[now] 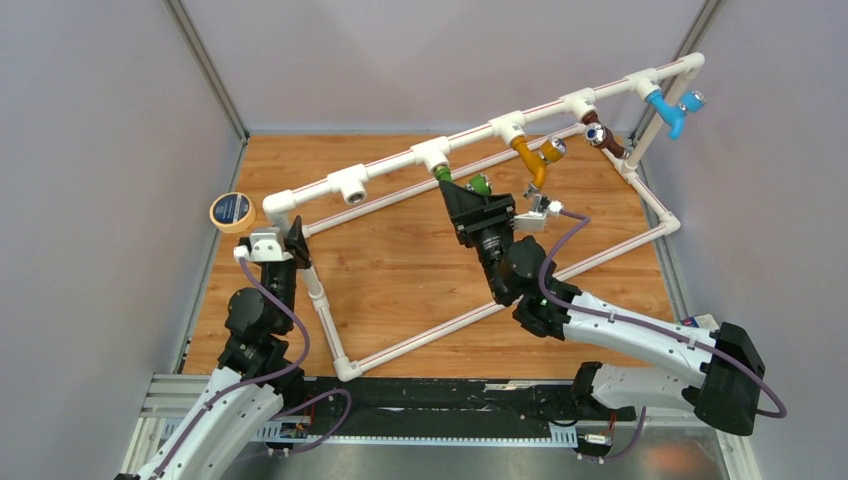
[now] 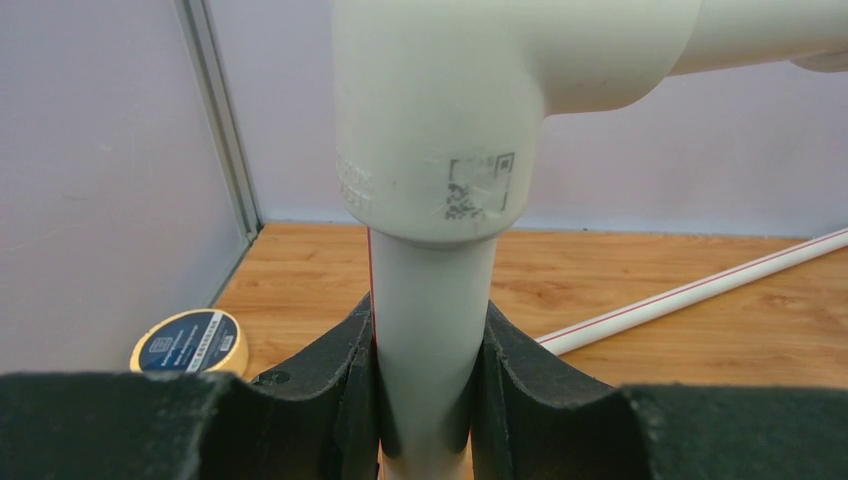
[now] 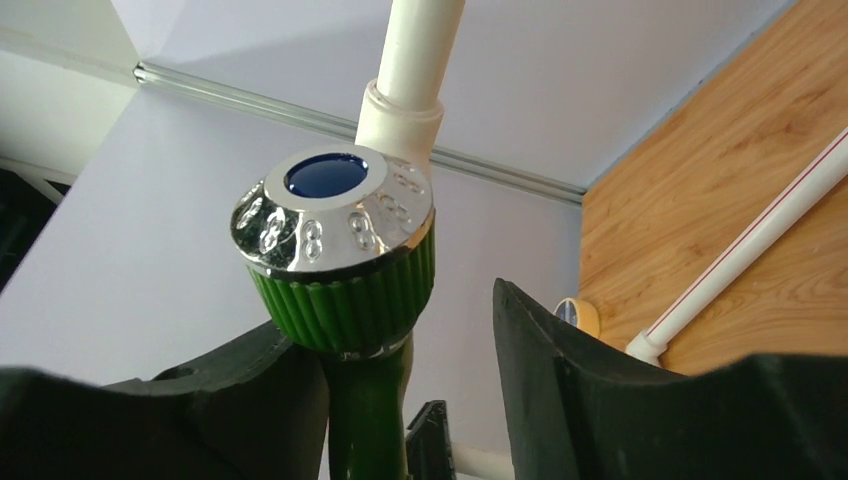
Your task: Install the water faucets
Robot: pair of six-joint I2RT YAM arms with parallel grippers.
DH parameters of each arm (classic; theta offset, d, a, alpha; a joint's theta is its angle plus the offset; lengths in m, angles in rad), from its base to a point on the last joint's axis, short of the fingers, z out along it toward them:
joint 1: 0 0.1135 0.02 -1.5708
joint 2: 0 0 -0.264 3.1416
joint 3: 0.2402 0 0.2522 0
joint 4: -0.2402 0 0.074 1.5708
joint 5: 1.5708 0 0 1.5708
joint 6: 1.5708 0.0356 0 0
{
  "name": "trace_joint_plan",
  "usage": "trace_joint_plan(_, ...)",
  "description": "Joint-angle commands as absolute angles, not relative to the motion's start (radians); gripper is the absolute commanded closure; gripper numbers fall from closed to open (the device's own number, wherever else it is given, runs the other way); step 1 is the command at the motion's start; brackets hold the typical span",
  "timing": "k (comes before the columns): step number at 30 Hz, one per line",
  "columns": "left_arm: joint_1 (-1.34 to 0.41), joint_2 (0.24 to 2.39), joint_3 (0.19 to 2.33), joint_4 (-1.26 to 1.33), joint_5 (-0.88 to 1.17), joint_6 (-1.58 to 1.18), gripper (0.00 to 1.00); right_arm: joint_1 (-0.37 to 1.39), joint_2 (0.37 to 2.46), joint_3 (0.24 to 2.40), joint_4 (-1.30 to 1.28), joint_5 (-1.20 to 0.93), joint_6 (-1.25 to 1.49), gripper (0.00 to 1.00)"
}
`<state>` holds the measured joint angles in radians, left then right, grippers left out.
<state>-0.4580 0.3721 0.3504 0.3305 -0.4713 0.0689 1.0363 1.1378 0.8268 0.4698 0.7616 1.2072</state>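
Observation:
The green water faucet (image 1: 478, 184) hangs screwed into a white T fitting (image 1: 432, 154) on the pipe frame's upper rail. In the right wrist view its silvery blue-dotted knob (image 3: 335, 215) tops the green body (image 3: 365, 400). My right gripper (image 1: 462, 192) (image 3: 400, 335) is open around that body: the left finger rests against it, while the right finger (image 3: 540, 370) stands apart with a clear gap. My left gripper (image 1: 299, 243) (image 2: 430, 400) is shut on the white upright pipe (image 2: 430, 320) just below a corner elbow (image 2: 440, 120). Orange (image 1: 533, 157), brown (image 1: 604, 139) and blue (image 1: 670, 108) faucets hang further right.
The white pipe frame (image 1: 400, 350) spans the wooden table. One T fitting (image 1: 350, 186) on the upper rail shows an open socket. A roll of tape (image 1: 231, 211) (image 2: 190, 342) lies by the left wall. Grey walls close in on three sides.

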Motion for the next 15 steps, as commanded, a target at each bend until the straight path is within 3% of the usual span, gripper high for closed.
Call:
trace_joint_plan(1,-0.457,0.362,0.342,0.316,-0.506,0.046,1.0,0.983,1.091,0.752,0.534,0.874,1.063,0.39)
trace_joint_plan(9,-0.457,0.361,0.342,0.314,-0.508,0.051,1.0,0.985,1.013,0.674,0.675,0.743,0.858,0.23)
trace_joint_plan(15,-0.457,0.357,0.342,0.31,-0.508,0.055,1.0,0.985,0.899,0.638,0.64,0.638,0.607,0.2)
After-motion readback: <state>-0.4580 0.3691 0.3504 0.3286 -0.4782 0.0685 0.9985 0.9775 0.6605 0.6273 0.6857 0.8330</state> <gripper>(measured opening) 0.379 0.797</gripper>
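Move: The green faucet sits between my right fingers, already loosening: its body is roughly 2 cm left, 1 cm ahead and 1 cm above the hand point. Its white tee is some 6 cm left, 8 ahead and 3 above; the yellow faucet hangs about 12 cm right and 6 ahead, near my height. From my left hand, gripping the frame's upright, the green faucet lies roughly 27 cm right, 5 ahead and 3 higher. I spread my right fingers the rest of the way around the green faucet's body and slide the hand about 4 cm to the right, drawing back a little, so that the fingers come off the body beside its knob. As I go, the fingers tip up some 10 degrees and the hand's left side rolls down. My left hand keeps its grip on the upright below the corner elbow. ##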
